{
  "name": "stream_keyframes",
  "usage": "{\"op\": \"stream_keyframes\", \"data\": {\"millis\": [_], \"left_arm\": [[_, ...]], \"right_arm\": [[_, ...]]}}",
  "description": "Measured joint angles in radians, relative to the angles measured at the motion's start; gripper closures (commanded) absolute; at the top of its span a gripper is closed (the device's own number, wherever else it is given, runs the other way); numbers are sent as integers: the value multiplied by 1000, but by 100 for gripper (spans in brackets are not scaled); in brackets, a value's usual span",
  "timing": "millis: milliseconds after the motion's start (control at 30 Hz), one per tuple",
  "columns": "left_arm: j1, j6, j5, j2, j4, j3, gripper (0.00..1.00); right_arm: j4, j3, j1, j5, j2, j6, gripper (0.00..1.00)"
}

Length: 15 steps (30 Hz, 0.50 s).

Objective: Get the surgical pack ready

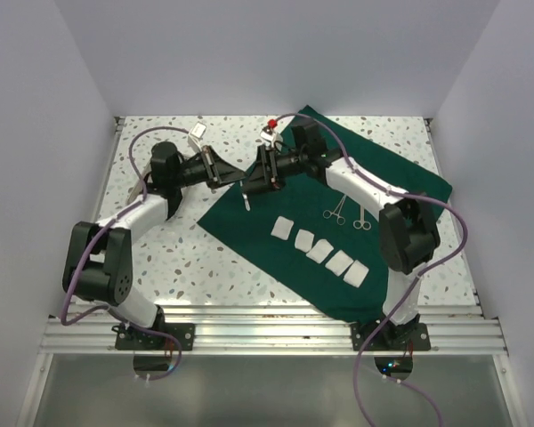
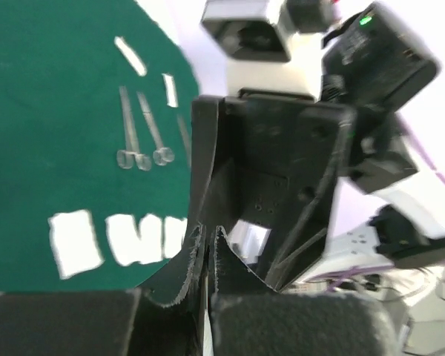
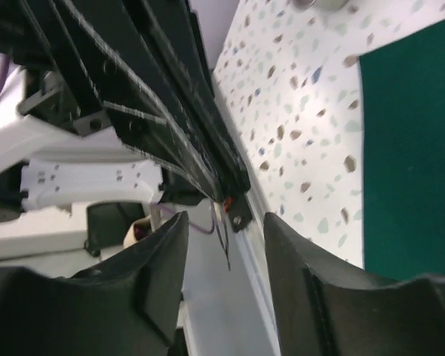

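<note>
The surgical pack is a dark green drape [image 1: 409, 182] spread flat over the right half of the table, also in the left wrist view [image 2: 52, 111] and the right wrist view [image 3: 415, 148]. Both grippers meet tip to tip above its far left corner. My left gripper [image 1: 236, 178] [image 2: 208, 233] is shut, with a thin white stick [image 1: 246, 199] pinched in the seam of its jaws and hanging down. My right gripper [image 1: 254, 176] [image 3: 224, 222] faces it with its fingers apart and the stick's lower end between them.
Several white gauze squares [image 1: 320, 249] [image 2: 74, 241] lie in a row on the drape. Two forceps [image 1: 347, 213] [image 2: 133, 126] lie beside them. A small white item [image 1: 198, 133] and a red-topped item [image 1: 271, 124] sit on the grippers. White walls enclose the table.
</note>
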State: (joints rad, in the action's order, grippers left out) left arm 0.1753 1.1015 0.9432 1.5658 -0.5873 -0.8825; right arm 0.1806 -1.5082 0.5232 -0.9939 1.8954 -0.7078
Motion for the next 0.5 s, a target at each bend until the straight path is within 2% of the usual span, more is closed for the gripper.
{"op": "stream_keyframes", "data": {"millis": [67, 200, 367, 500], "left_arm": [[-10, -84, -3, 17, 130, -57, 100], [-74, -351, -93, 73, 507, -277, 100], [-150, -690, -405, 169, 932, -610, 100], [-155, -864, -686, 230, 1126, -746, 100]], "right_arm": [[106, -84, -2, 64, 39, 53, 33], [321, -206, -12, 234, 89, 158, 31], [536, -220, -75, 422, 108, 242, 31], [644, -206, -147, 528, 120, 281, 31]]}}
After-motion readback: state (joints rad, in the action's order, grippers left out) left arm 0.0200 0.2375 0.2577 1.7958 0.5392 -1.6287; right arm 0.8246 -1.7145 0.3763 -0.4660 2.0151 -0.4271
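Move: The left hand already holds the tweezers; the steel tray they go to lies about 26 cm to its left, 11 cm farther out and 22 cm below. The green cloth's left corner is roughly 13 cm left, 3 cm nearer and 23 cm below. From the right hand, the nearer scissors lie some 27 cm right and 7 cm ahead, the second scissors 34 cm right and 4 cm ahead, and the nearest gauze 10 cm right, level with it, all about 21 cm below. With its fingers staying shut on the tweezers, the left hand pulls them away from the right hand, first mostly forward and then swinging left towards the tray, about 17 cm left and 13 forward with a slight sink, while the wrist rolls some 55 degrees so that fingers that pointed right tip down and forward. The right hand, its fingers already parted, opens wider and clears off forward, then right and down over the green cloth towards the scissors side, some 12 cm right and 10 down, its left-pointing fingers tipping downward. ##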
